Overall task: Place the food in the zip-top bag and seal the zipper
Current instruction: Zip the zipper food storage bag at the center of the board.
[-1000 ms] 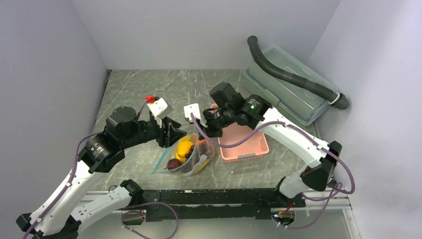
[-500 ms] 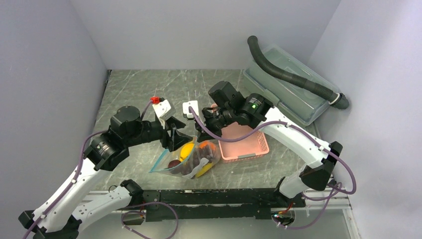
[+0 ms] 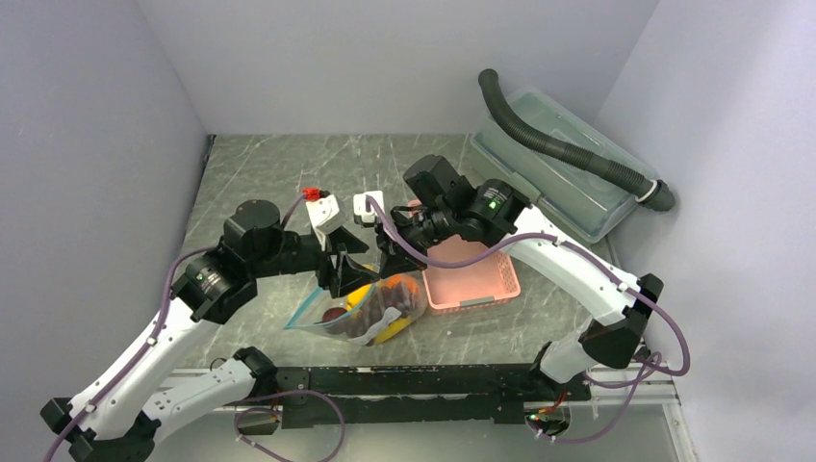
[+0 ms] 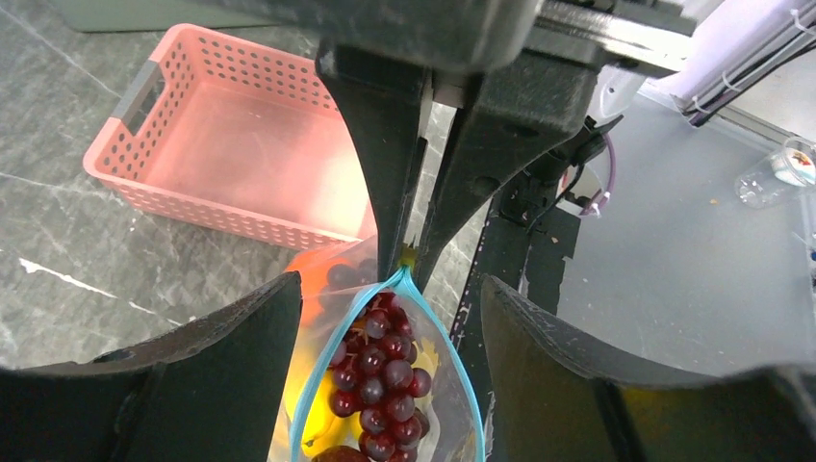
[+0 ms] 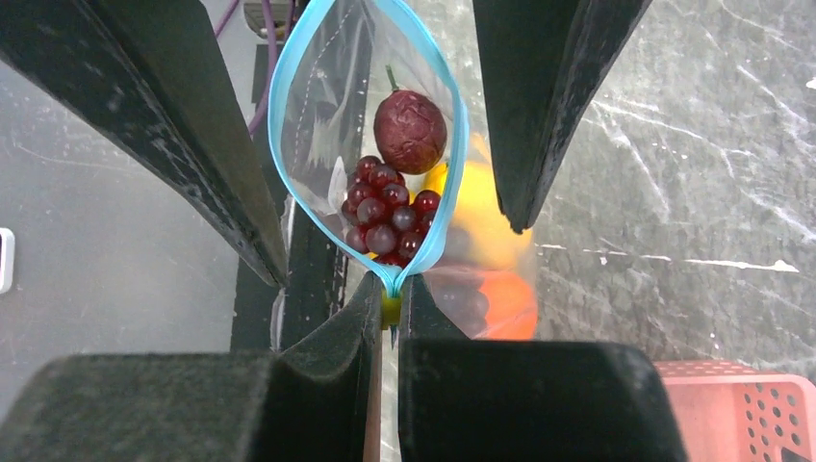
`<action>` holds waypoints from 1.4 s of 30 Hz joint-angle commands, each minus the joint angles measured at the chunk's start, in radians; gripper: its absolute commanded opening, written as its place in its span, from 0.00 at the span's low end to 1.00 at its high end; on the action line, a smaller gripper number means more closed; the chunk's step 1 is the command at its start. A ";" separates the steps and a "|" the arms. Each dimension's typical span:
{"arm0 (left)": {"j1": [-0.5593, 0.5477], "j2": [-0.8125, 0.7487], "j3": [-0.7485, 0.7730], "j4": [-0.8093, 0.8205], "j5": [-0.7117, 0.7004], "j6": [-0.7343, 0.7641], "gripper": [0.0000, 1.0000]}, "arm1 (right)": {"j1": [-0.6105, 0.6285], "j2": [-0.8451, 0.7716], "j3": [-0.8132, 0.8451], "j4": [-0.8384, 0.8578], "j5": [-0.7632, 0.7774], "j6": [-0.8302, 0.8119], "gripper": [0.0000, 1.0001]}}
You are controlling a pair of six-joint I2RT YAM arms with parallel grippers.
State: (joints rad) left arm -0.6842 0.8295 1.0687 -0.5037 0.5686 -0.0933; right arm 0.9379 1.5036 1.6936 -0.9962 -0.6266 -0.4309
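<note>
The zip-top bag [image 3: 370, 310] lies near the table's front, holding the food: purple grapes [image 4: 390, 371], a dark reddish-brown fruit [image 5: 409, 130], yellow fruit [image 5: 476, 212] and an orange [image 5: 500, 303]. Its mouth gapes, and the blue-teal zipper [image 5: 281, 164] forms a loop. My right gripper [image 5: 392, 306] is shut on the zipper's far end, where a small yellow-green piece sits. My left gripper [image 4: 388, 284] is open, with one finger on each side of the bag's mouth and not touching it. In the top view the left gripper [image 3: 339, 272] and right gripper [image 3: 390, 260] face each other over the bag.
A pink slotted basket [image 3: 471, 274] stands just right of the bag, close under the right arm. A large clear lidded box [image 3: 553, 183] with a black ribbed hose [image 3: 568, 144] over it sits at the back right. Grey walls close in both sides.
My left gripper has opened wider and moved right over the bag's mouth. The bag has shifted a little toward the front while the right gripper stays shut.
</note>
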 commanded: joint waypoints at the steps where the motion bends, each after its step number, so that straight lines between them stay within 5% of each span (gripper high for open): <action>1: -0.004 0.010 0.014 0.056 0.072 0.013 0.73 | 0.007 -0.043 0.084 0.039 -0.039 0.061 0.00; 29: -0.004 0.022 0.010 -0.065 0.047 0.081 0.59 | 0.009 0.001 0.209 -0.006 0.086 0.205 0.00; 42: -0.004 0.025 0.035 -0.181 0.020 0.155 0.42 | 0.009 0.006 0.206 -0.004 0.120 0.230 0.00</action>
State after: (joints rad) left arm -0.6842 0.8608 1.0626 -0.6315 0.5949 0.0132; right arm 0.9463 1.5196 1.8412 -1.0485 -0.5224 -0.2264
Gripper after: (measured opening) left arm 0.439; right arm 0.057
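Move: My right fingers already hold the yellow tab end of the bag's zipper. From my left hand, which is open and faces it, that end lies about 4 cm to the right, level ahead and some 3 cm lower, with the zipper hanging from it. In the bag, the grapes sit roughly 14 cm below my left hand and 3 cm right, the orange 4 cm ahead and 5 cm right. The pink basket stands about 12 cm ahead of my right hand and 15 cm right, on the table. I keep the tab pinched in my right hand and lift it about 4 cm, swinging that hand some 10 degrees clockwise. My left hand eases slightly right and back, then sinks about 3.5 cm astride the zipper to just below the tab. Its fingers close from wide to under half open, drawing in on the two zipper lips from both sides. ##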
